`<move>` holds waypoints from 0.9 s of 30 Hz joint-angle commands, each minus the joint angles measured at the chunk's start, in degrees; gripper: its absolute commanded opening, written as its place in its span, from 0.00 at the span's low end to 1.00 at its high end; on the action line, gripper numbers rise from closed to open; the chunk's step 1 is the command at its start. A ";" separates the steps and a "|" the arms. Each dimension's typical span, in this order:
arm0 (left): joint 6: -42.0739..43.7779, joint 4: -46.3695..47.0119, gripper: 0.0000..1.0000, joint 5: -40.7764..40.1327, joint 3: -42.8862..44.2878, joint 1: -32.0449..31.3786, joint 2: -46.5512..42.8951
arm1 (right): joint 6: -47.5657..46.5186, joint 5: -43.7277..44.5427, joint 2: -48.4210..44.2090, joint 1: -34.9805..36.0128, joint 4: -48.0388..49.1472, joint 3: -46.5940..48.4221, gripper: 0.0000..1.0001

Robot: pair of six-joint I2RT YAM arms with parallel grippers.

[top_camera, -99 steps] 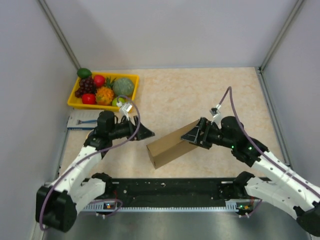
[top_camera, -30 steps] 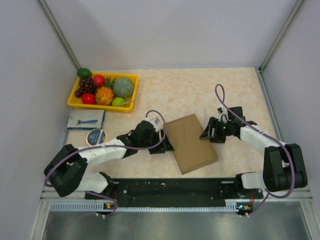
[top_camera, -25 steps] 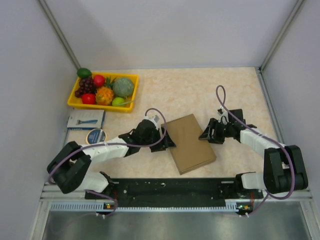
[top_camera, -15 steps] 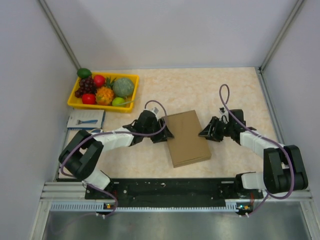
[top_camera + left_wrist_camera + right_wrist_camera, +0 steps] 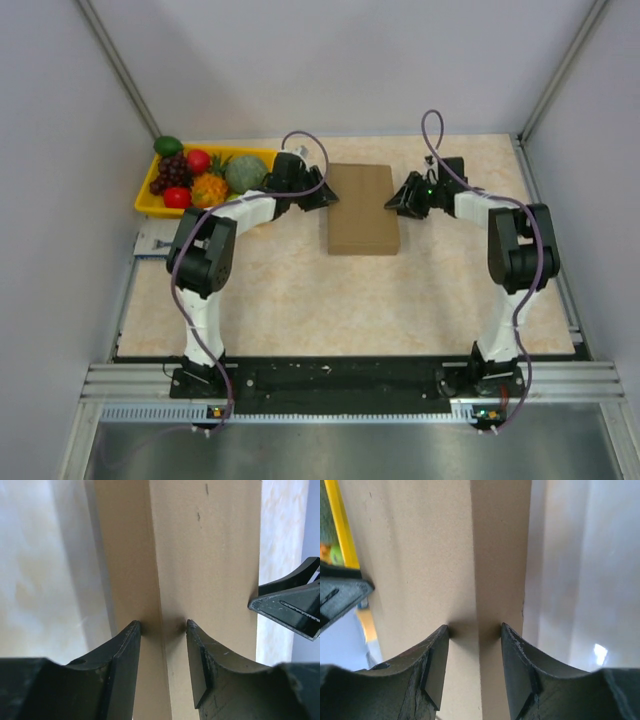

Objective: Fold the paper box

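The paper box (image 5: 362,208) is a closed, flat brown cardboard block at the far middle of the table, square to the table's edges. My left gripper (image 5: 322,198) meets its left side and my right gripper (image 5: 395,203) its right side, both arms stretched far out. In the left wrist view the left gripper (image 5: 163,624) straddles a long edge of the box (image 5: 215,555), half closed, one tip on each face. The right gripper (image 5: 474,627) straddles the opposite edge of the box (image 5: 420,555) the same way. Whether the box rests on the table is unclear.
A yellow tray (image 5: 150,207) of fruit stands just left of the left gripper, at the far left. A blue-white packet (image 5: 150,238) lies in front of it by the left wall. Grey walls close in the far side and both sides.
The box has travelled from the near middle to the far middle between both grippers and turned square. Both arms have stretched out, and both pairs of jaws have narrowed onto its edges.
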 commanded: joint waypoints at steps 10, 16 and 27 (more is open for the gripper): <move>-1.00 8.21 0.45 9.66 25.71 2.94 19.87 | -0.09 2.32 21.25 1.17 -2.31 29.51 0.45; 0.22 6.10 0.51 10.29 31.35 4.61 23.48 | 0.70 2.14 23.81 1.26 -1.96 32.41 0.45; 11.38 -4.95 0.73 8.10 30.04 7.95 11.38 | -12.46 13.80 13.63 -1.63 -16.57 37.33 0.79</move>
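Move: The folded paper box lies flat between the hands. Its middle is about 9 cm to the left hand's right, 2 cm back and 4 cm below. From the right hand it is 9 cm left, 1 cm ahead and 3 cm below. The fruit tray sits roughly 36 cm to the left hand's left and 6 cm farther out; the table's far edge is some 27 cm straight ahead of the left hand. Both hands slide the box forward about 13 cm between them, towards the table's far edge, then spread their fingers. ##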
